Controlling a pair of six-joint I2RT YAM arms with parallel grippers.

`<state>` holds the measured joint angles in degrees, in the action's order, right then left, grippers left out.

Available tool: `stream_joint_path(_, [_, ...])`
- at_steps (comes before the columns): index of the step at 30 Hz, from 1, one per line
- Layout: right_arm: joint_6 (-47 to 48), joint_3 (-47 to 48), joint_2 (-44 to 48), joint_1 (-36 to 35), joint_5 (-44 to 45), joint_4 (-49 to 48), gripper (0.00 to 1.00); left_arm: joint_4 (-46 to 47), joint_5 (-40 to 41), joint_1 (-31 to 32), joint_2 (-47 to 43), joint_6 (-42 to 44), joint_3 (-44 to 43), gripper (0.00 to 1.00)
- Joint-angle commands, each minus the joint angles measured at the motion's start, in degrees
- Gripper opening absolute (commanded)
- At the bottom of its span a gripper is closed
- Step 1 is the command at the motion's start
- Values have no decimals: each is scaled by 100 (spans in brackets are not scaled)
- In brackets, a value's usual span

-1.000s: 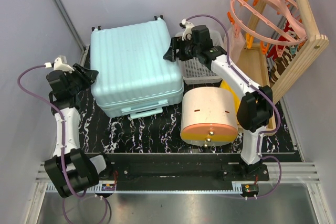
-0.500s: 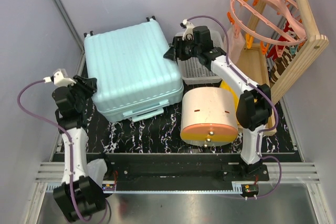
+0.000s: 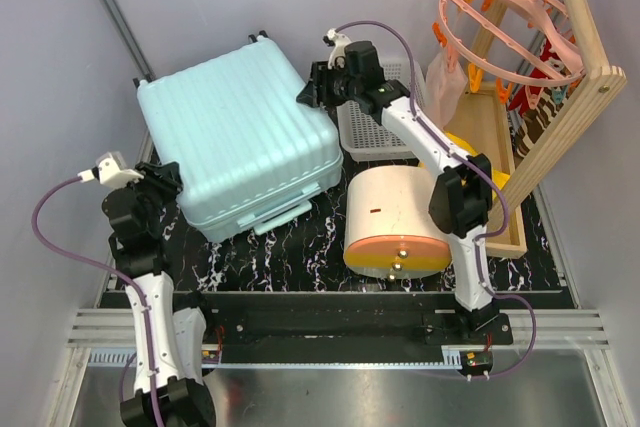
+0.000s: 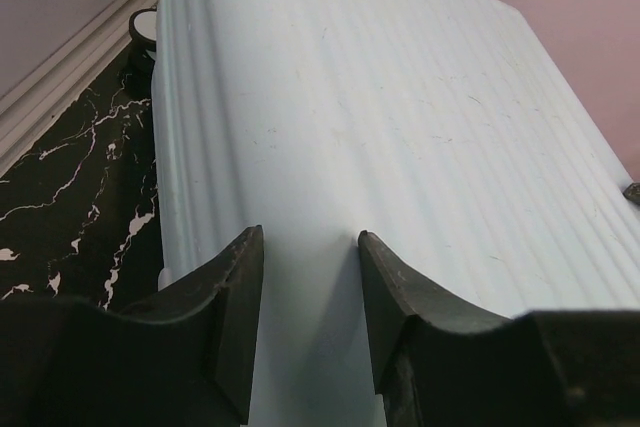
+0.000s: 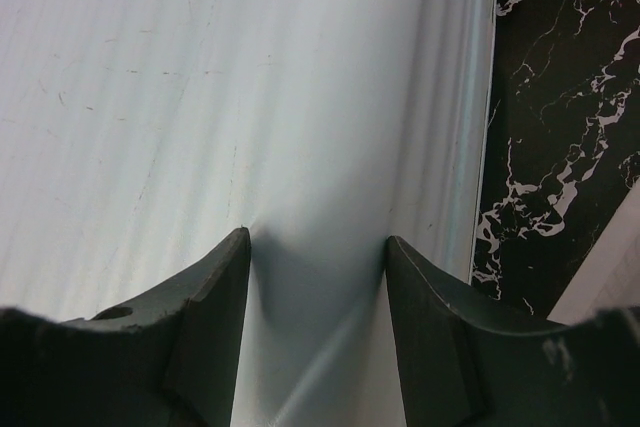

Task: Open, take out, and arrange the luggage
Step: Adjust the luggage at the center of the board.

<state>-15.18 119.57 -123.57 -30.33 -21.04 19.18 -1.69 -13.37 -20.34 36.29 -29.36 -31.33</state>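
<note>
The luggage is a large pale mint-blue ribbed suitcase. It lies flat and closed on the black marbled mat, turned at an angle, with its wheels toward the back wall. My left gripper is open, with its fingertips against the suitcase's near-left side. In the left wrist view the shell fills the frame beyond the gripper. My right gripper is open, with its tips pressed on the far-right edge. The right wrist view shows the shell between and beyond the gripper.
A white mesh basket stands behind the right arm. A cream cylinder with an orange end lies right of the suitcase. A wooden rack with a pink round hanger stands at the far right. Grey walls close in on the left and back.
The suitcase has slid left and turned, its far-left corner now near the left wall. My right gripper followed it leftward. My left gripper drew back toward the near side along its edge.
</note>
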Motion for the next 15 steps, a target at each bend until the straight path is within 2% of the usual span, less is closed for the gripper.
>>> stream_joint_path(1, [147, 566, -967, -1371, -1079, 762, 56, -877, -1423, 267, -17, -385, 320, 24])
stream_joint_path(6, [366, 1286, -1135, -1371, -718, 1079, 62, -640, -1555, 328, 9, -561, 479, 24])
stream_joint_path(10, [691, 1999, -1090, -1371, -454, 1482, 74, -324, -1538, 486, 88, -719, 567, 24])
stream_joint_path(11, [796, 2139, -1064, -1371, -376, 1666, 83, -279, -1503, 574, 115, -746, 575, 24])
stream_joint_path(12, [841, 2350, -1021, -1371, -209, 1746, 87, -227, -1468, 636, 176, -755, 576, 24])
stream_joint_path(15, [990, 2282, -643, -1371, 186, 1809, 94, -77, -1309, 812, 255, -773, 523, 25])
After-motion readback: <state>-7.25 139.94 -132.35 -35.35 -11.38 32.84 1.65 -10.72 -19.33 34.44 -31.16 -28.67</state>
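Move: The suitcase's middle lies about 13 cm to the left of the right gripper, some 9 cm nearer the base and 8 cm lower; that gripper is already closed on its right edge. The white basket is roughly 16 cm to the right, about level fore and aft and 20 cm down. From the left gripper, on the near-left corner, the suitcase's middle is 14 cm to the right, 8 cm ahead and about 8 cm below. Open the right gripper nearly full to release the suitcase's right edge, after first carrying on forward and left with it by a centimetre or two; then ease back slightly while still going left and up, about 3 cm left overall, rolling the wrist some 10 degrees. Keep the left gripper in place, still holding the near-left corner. ##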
